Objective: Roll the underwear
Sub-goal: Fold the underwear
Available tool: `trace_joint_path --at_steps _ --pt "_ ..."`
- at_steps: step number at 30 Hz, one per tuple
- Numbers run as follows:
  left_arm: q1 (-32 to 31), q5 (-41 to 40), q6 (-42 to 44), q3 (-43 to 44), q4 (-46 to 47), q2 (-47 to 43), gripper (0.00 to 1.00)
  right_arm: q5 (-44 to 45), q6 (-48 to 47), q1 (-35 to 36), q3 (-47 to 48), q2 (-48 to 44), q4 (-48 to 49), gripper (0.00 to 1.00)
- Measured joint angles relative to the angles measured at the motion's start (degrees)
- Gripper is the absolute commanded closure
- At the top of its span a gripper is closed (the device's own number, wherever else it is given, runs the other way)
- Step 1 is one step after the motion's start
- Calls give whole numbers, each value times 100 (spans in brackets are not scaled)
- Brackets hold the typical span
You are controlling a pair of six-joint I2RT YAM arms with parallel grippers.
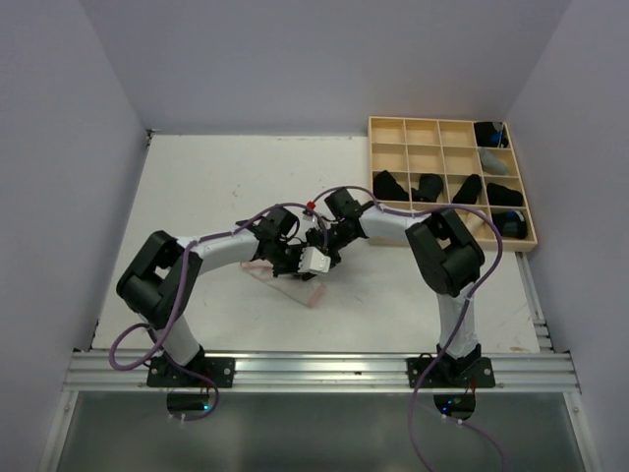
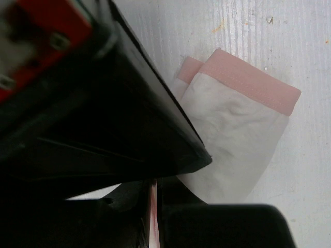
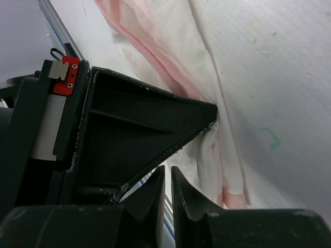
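Whitish underwear (image 1: 280,276) with pink edging lies flat mid-table, beneath both grippers. The left wrist view shows a folded part of this underwear (image 2: 235,139), a pink band along its far edge. My left gripper (image 2: 153,187) (image 1: 295,258) is shut, with a thin pinkish strip of that cloth in the slit between its fingers. My right gripper (image 3: 168,171) (image 1: 330,242) meets it from the right. Its jaws are almost together with only background in the gap. Bunched underwear (image 3: 214,150) lies against its right finger, and the left gripper's black body hides the cloth past the tips.
A pale wooden grid tray (image 1: 451,123) stands at the back right, holding several black rolls (image 1: 429,186). An aluminium rail (image 1: 324,370) runs along the near edge, with both arm bases on it. Walls close in the left, back and right sides.
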Motion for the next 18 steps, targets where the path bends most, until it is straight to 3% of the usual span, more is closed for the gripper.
trace_joint_path --at_steps 8,13,18 --pt "0 0 -15 -2 4 -2 93 542 -105 90 4 195 -20 88" --pt "85 59 -168 24 26 -4 71 573 -160 63 96 424 -116 91" --pt "568 184 -455 136 -254 -85 67 603 -205 81 201 481 -131 91"
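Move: The right hand, almost shut, hangs above the folded underwear: the white panel it is bound for lies straight below, some 4 cm down. From that hand, the pink waistband end is about 4 cm back and 1 cm right, equally low. The left fingers still pinch a pink-edged fold at table height; from them that panel lies roughly 5 cm right and 2 cm back, the waistband end about 6 cm right and 5 cm back. Straight down about 4 cm goes the right hand, fingers nearly shut and pointing left and down, until the tips press on the white panel beside the waistband end, and there it stays. Only then does the left hand open partway, let go of the pink-edged fold and draw off left and forward, some 3 cm, rising slightly and turning about 10 degrees counter-clockwise. ##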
